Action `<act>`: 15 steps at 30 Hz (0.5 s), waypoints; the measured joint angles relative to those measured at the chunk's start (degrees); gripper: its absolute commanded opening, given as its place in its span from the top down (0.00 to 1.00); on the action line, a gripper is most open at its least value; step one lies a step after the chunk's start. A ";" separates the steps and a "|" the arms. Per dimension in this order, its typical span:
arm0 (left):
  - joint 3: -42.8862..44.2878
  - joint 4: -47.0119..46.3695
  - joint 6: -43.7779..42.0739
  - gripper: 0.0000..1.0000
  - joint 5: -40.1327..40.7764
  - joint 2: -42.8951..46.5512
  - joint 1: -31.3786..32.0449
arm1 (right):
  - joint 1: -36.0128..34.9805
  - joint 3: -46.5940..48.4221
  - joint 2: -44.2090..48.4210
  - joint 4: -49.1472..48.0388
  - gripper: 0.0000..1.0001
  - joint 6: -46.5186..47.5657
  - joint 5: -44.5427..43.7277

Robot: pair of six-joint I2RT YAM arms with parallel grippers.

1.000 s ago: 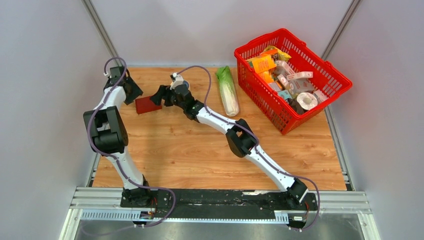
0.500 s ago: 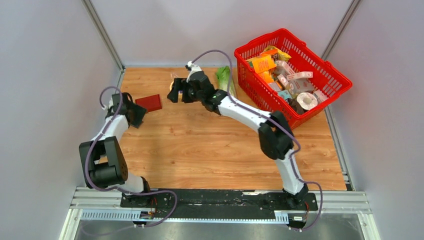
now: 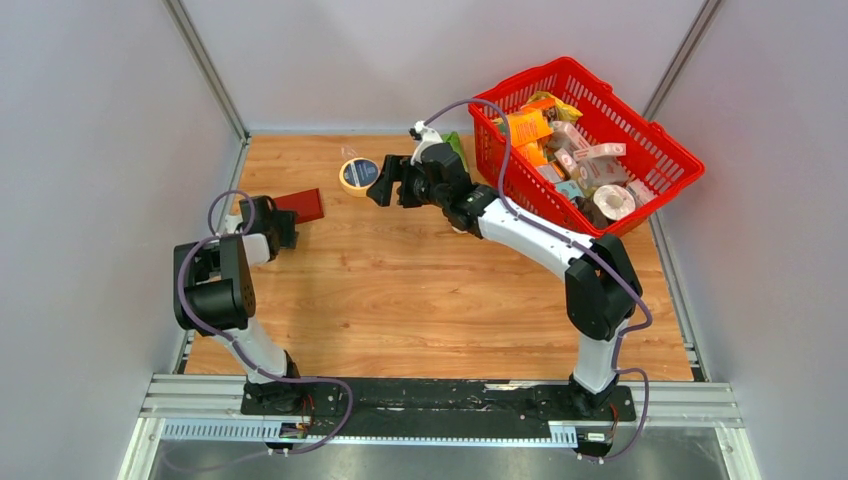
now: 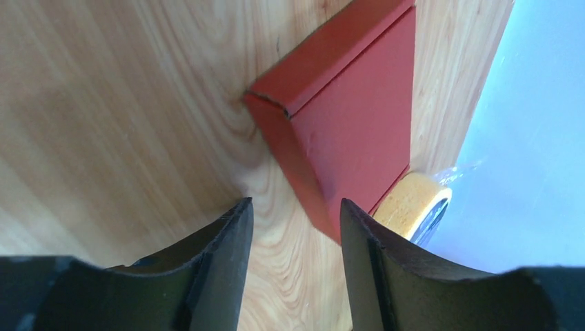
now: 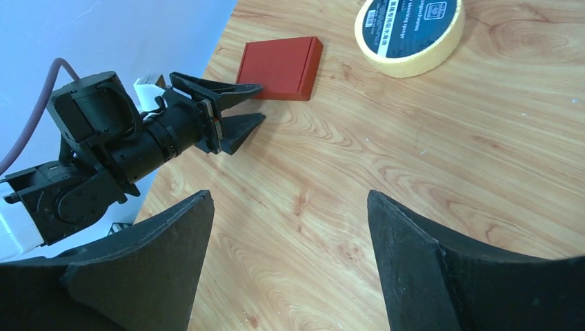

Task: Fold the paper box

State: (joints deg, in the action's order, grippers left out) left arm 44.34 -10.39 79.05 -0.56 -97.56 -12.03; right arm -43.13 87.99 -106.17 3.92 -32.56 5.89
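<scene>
The paper box [image 3: 301,206] is a shallow dark-red block lying flat and closed on the wooden table at the far left. The left wrist view shows the paper box [image 4: 345,117] just ahead of my left gripper [image 4: 293,207], which is open with only bare wood between its fingers. From above, my left gripper [image 3: 285,225] sits just short of the box's near-left corner, apart from it. My right gripper [image 3: 377,186] hovers open to the right of the box, beside the tape roll. In the right wrist view the box [image 5: 279,65] lies far ahead of my right gripper [image 5: 290,200].
A yellow tape roll [image 3: 358,175] lies between the box and the right gripper. A red mesh basket [image 3: 672,157] full of packages stands at the back right. A green cabbage [image 3: 455,141] is mostly hidden behind the right arm. Grey walls close in the left side and back.
Both grippers have left the box, which now lies flat. The left arm pulled back toward the near side. The right arm swung right, uncovering the tape roll.
</scene>
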 measured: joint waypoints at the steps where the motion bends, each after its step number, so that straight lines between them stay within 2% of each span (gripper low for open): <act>1: 0.07 -1.14 0.90 0.45 0.46 -0.76 0.00 | 0.24 -0.11 0.00 0.00 0.16 -0.04 0.15; 10: 3.04 -13.05 7.72 0.60 2.93 -9.42 0.33 | 1.44 -0.85 0.00 -0.39 0.16 -0.17 1.16; 15: 7.87 -14.38 8.68 0.62 4.26 -13.88 1.31 | 2.34 -0.96 0.00 -0.50 0.17 -0.39 2.14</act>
State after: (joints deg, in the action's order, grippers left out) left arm 52.21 -24.77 87.72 3.70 -111.44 -10.72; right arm -40.80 87.02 -106.17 3.42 -32.95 8.03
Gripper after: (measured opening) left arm 0.392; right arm 0.837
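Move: The red paper box lies flat some 6 cm ahead of the left hand and about 4 cm to its right, its middle roughly 2 cm lower. The tape roll is its one near neighbour, around 13 cm ahead and 19 cm to the right of the left hand, at much the same level as the box. From the idle right hand the box lies about 24 cm to the left, 9 cm ahead and some 20 cm below. The box's near side, towards its left end, is what the left hand drives at: low over the table it goes forward about 7 cm, edging slightly left over the first half, meets that side and pushes the box along. The fingers close partway around the near edge while the wrist tips up and turns counter-clockwise, each a little under 10 degrees. ##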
